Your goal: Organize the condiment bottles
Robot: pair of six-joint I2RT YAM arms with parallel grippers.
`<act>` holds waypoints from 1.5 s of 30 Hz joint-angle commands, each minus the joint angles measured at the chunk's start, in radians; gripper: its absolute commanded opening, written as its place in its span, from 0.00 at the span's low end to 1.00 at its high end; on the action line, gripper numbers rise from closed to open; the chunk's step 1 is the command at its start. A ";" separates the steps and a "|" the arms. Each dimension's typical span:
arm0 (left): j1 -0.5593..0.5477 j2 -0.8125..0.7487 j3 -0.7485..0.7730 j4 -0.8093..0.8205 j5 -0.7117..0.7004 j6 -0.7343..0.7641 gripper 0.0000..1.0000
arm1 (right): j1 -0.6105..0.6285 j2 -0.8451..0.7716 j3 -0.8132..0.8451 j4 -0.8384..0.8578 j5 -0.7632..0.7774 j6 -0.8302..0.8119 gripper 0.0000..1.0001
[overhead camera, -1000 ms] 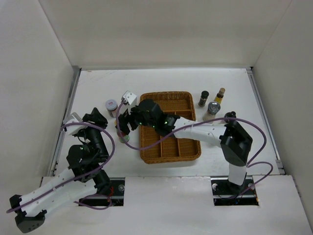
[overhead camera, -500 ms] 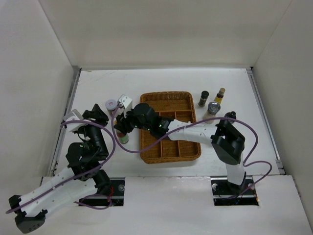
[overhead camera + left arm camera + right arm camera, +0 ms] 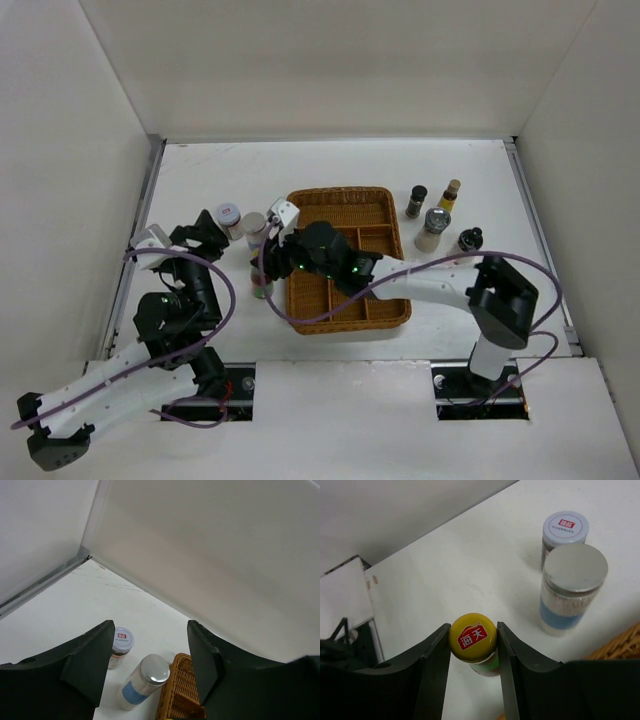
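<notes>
My right gripper (image 3: 473, 647) is shut on the yellow-capped red-green bottle (image 3: 473, 636), one finger on each side of its cap. This bottle (image 3: 262, 289) is just left of the wicker tray (image 3: 385, 207). Behind it stand a white jar with a blue band and a silver lid (image 3: 574, 587) and a jar with a white lid (image 3: 565, 527). My left gripper (image 3: 150, 645) is open and empty and faces these two jars (image 3: 144, 680) (image 3: 120, 644) from the left. Several dark bottles (image 3: 434, 226) stand right of the tray.
The tray's corner (image 3: 180, 695) lies right beside the blue-banded jar. The right arm (image 3: 420, 282) reaches across the tray. White walls enclose the table on three sides.
The right jaws have closed on the yellow-capped bottle and the right arm has shifted right. The left jaws have opened wider and the left gripper has moved slightly toward the jars.
</notes>
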 commanded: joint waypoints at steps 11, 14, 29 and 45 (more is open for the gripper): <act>0.029 0.289 0.231 -0.011 0.228 -0.037 0.65 | -0.288 -0.314 -0.010 0.151 -0.058 0.193 0.21; -0.019 0.366 0.288 -0.117 0.262 -0.113 0.65 | -0.357 -0.251 0.055 0.119 -0.050 0.177 0.21; 0.492 0.306 0.248 -0.691 0.771 -0.672 0.73 | -0.445 0.065 0.313 0.021 0.034 0.029 0.21; 0.478 0.275 0.007 -0.628 0.731 -0.693 0.84 | -0.350 0.122 0.265 0.075 0.168 -0.104 0.24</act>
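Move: The sauce bottle is already in the right hand's grip; its place, the far-left corner of the tray, lies about 21 cm ahead, 11 cm to the right and 13 cm below. The blue-banded jar stands 11 cm ahead, 1 cm left of that hand, the small jar 15 cm ahead, 7 cm left. From the left hand, the blue-banded jar is roughly 13 cm ahead, 11 cm right and 23 cm below, the small jar 17 cm ahead, 5 cm right. Keeping its grip on the sauce bottle's neck, lift the right gripper about 13 cm, swing it rightward and some 21 cm forward, turning clockwise, then lower it into the tray's far-left corner. Meanwhile arc the left gripper right and forward, then ease partly back left and sink towards the blue-banded jar, tipping down and opening wider, without touching it. ##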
